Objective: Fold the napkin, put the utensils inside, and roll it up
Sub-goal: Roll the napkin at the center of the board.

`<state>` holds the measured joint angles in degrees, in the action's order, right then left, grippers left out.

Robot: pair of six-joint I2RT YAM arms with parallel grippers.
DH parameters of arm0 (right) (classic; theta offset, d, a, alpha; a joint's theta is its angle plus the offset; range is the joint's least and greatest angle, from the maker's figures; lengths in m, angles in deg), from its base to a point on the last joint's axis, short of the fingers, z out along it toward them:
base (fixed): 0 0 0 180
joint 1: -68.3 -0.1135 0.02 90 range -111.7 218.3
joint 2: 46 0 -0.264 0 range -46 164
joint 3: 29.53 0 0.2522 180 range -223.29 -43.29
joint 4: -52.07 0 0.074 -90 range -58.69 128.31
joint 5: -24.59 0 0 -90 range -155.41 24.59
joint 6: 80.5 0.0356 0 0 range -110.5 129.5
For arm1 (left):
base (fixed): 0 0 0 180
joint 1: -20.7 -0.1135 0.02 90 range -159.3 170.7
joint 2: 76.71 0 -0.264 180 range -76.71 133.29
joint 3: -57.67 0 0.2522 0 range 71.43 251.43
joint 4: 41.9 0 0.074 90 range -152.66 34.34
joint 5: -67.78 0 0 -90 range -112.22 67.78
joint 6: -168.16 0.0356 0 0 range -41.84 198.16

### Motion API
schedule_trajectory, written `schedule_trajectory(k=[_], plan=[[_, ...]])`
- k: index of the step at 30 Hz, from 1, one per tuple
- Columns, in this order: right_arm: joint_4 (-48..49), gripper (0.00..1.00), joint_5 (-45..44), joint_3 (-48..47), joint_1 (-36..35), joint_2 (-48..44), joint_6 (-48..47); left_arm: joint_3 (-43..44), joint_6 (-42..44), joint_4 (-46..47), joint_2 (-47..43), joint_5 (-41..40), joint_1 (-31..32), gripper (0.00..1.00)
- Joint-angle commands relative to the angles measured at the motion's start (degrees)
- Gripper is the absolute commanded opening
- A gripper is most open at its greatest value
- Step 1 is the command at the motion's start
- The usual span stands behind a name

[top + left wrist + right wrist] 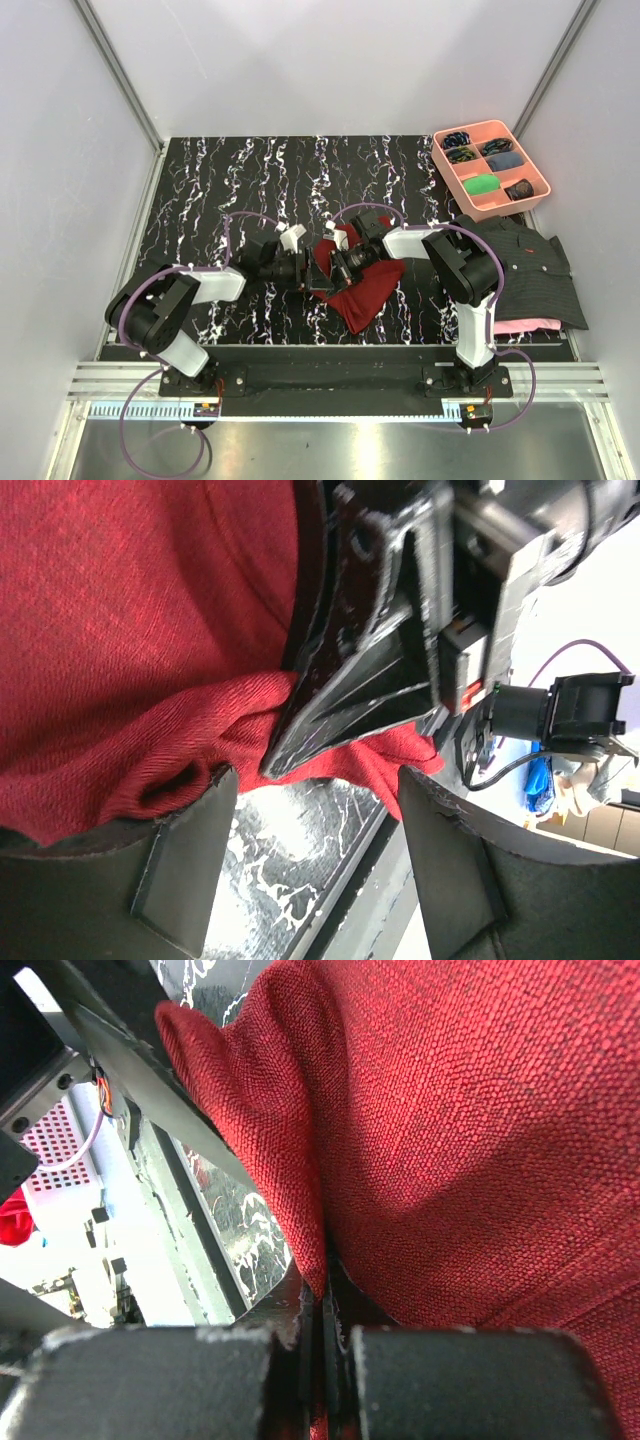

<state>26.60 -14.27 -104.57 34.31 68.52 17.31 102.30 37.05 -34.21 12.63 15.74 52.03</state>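
Note:
The dark red napkin (pixel 368 292) lies crumpled on the black marbled table (pixel 240 180), between the two arms. My right gripper (pixel 336 268) is shut on a fold of the napkin (pixel 430 1110), and the cloth is pinched between its closed jaws (pixel 324 1352). My left gripper (pixel 308 272) faces it from the left. Its jaws (pixel 315 855) are open with only bare table between them, just below the edge of the napkin (pixel 130 630). The right gripper's fingers (pixel 350 705) show there, clamped on the cloth. The fork and spoon are out of view.
A pink compartment tray (pixel 448 170) holding small items stands at the back right. A dark striped shirt (pixel 530 262) lies over a pink cloth (pixel 525 326) at the right edge. The table's front rail (pixel 330 350) runs just in front of the napkin.

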Motion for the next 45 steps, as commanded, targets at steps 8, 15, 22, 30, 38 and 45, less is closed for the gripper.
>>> schedule_trajectory(k=[8,15,22,30,38,45], plan=[[-1.4,0.00,-2.9,1.2,0.2,2.1,-0.9,0.1,-1.5,11.7,2.5,-1.8,-3.1,0.70],[-1.4,0.00,-3.5,1.2,0.2,2.1,-0.9,-0.6,-2.0,16.3,6.0,-1.9,-3.4,0.70],[-1.3,0.21,-6.6,1.9,0.1,-0.7,0.3,-1.2,0.8,8.2,5.8,-4.6,-4.4,0.69],[-1.7,0.57,-14.6,6.1,0.1,-11.3,2.5,-1.6,0.1,9.0,8.2,-3.0,-5.6,0.68],[-2.4,0.67,-21.6,12.3,0.1,-22.6,2.9,-1.0,-0.2,11.1,10.2,-1.2,-5.6,0.68],[-3.7,0.70,-23.7,13.7,-0.3,-27.9,4.7,-0.8,-1.2,11.9,9.0,0.5,-5.6,0.68]])
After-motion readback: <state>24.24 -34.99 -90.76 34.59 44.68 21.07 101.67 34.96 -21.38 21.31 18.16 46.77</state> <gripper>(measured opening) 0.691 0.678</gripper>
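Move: The napkin's rolled left edge lies about 4 cm to the left hand's right, level fore and aft and some 2 cm below it; the right fingers already pinch it. The napkin's middle is roughly 3 cm ahead and 8 cm right of the left hand, 3 cm below, and for the right hand 3 cm ahead and 4 cm right. Its near corner lies about 10 cm back and 3 cm right of the right hand, 7 cm right of the left. The napkin's rolled left edge stays pinched in the right fingers while the left hand, jaws still open, slides about 3.5 cm forward beside the edge and then sinks some 1.5 cm towards it. The right fingers then open and let go, and that hand draws off to the right over the napkin and up, turning clockwise as its fingertips dip. ##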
